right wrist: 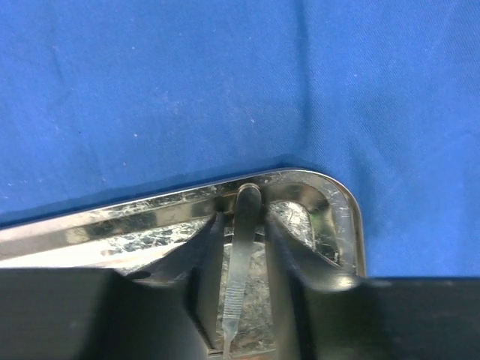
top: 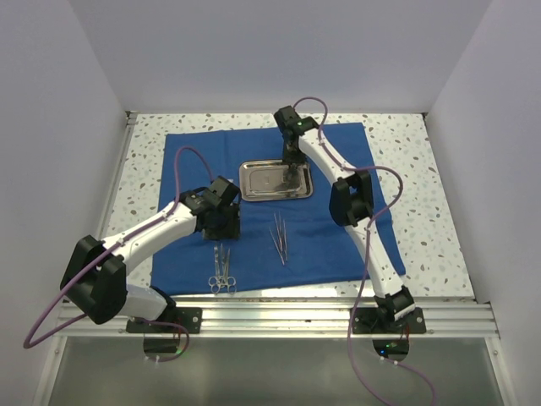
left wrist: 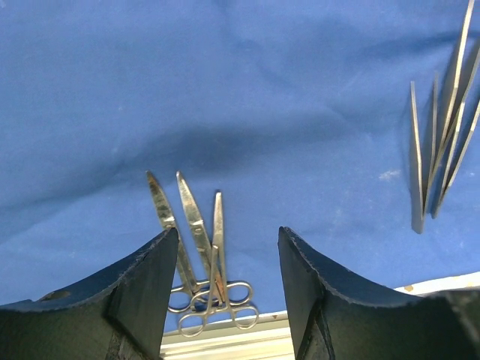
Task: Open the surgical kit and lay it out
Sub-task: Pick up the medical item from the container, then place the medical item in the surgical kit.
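The royal-blue cloth wrap [top: 338,245] lies spread flat on the table. On its far middle sits the shiny steel tray [top: 254,190]. My right gripper [top: 292,173] reaches down into it. In the right wrist view its fingers [right wrist: 202,251] stand narrowly apart on either side of a thin steel handle [right wrist: 240,285], which leans on the tray rim [right wrist: 150,206]. Ring-handled scissors and forceps [top: 222,275] lie near the cloth's front edge, and tweezers [top: 280,239] lie in the middle. My left gripper [top: 221,228] hovers open and empty above the ring-handled tools [left wrist: 199,247].
A speckled tabletop [top: 423,169] surrounds the cloth, with white walls on three sides. An aluminium rail [top: 279,313] carrying both arm bases runs along the near edge. The tweezers [left wrist: 442,150] lie to the right of the left gripper.
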You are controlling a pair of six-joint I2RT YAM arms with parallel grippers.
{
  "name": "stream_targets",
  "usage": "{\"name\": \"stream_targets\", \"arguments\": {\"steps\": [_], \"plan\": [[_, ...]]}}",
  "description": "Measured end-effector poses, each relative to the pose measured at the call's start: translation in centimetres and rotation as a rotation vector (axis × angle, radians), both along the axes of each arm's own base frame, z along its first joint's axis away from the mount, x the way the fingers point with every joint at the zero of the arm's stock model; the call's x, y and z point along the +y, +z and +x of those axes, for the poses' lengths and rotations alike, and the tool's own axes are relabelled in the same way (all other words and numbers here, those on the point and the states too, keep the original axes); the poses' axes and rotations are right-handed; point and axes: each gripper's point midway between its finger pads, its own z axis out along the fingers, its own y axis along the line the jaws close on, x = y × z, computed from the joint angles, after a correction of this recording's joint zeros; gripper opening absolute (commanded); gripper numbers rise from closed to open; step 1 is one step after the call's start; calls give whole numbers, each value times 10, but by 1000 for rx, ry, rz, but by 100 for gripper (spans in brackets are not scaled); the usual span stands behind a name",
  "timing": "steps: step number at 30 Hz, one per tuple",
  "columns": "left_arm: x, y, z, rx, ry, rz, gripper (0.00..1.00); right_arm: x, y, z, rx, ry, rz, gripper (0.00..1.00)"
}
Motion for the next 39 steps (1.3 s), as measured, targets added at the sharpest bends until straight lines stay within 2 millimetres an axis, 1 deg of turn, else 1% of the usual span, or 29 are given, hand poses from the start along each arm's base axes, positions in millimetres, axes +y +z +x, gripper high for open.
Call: {"name": "stream_targets", "arguments": {"steps": [1, 2, 6, 10, 15, 20, 22, 24, 26, 30, 33, 34, 36, 37, 39], "plan": [[-1, 0, 1, -3, -5, -5, 60, -1, 0, -1, 0, -2, -9, 22], [-2, 0, 1, -4, -8, -11, 60, -2, 0, -1, 1, -2, -15, 15], [-3, -4, 0, 1, -12, -23, 60, -2, 0, -2, 7, -5, -15, 0], [1, -8, 0, 11, -10, -26, 60, 3, -1, -5, 23, -5, 10, 0], [4, -9, 3, 6, -16, -26, 60, 5, 1, -5, 23, 0, 29, 0], [5, -8, 4, 1, -34, -19, 60, -2, 7, -10, 41, -7, 43, 0], [4, -4, 7, -5, -38, -19, 60, -7, 16, -17, 58, -7, 42, 0], [1, 3, 13, -21, -45, -21, 59, -13, 29, -23, 60, -9, 42, 0], [-4, 12, 24, -45, -50, -29, 59, -19, 51, -30, 43, -7, 46, 0], [-17, 26, 45, -81, -53, -48, 56, -36, 106, -58, -11, 3, 62, 0], [-28, 28, 58, -86, -58, -50, 56, -54, 140, -91, -52, 12, 70, 0], [-32, 27, 63, -83, -61, -47, 56, -61, 145, -105, -60, 15, 68, 0], [-44, 23, 75, -74, -71, -37, 56, -77, 144, -136, -48, 18, 56, 0], [-52, 22, 84, -74, -78, -35, 55, -85, 140, -152, -37, 21, 48, 0], [-68, 19, 103, -76, -91, -28, 56, -100, 122, -185, -10, 31, 36, 0]]}}
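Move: The medical item, a slim steel tool, runs back towards the robot between the right fingers at its far end, its middle about 4 cm back and 1 cm below. The tray's centre is about 4 cm back and 4 cm left; the tweezers lie some 19 cm back and 3 cm left. From the left hand, the tray is roughly 18 cm ahead and 11 cm right, 5 cm lower, the item 18 cm ahead and 15 cm right. The right fingers shut on the medical item's far end, pinching it in the tray, and keep hold while the arm pauses, then lifts and swings back about 18 cm and right about 10 cm, ending 12 cm higher over bare cloth, the wrist barely turning. Late on, the open left hand heads forward and right towards the tray, some 12 cm. ##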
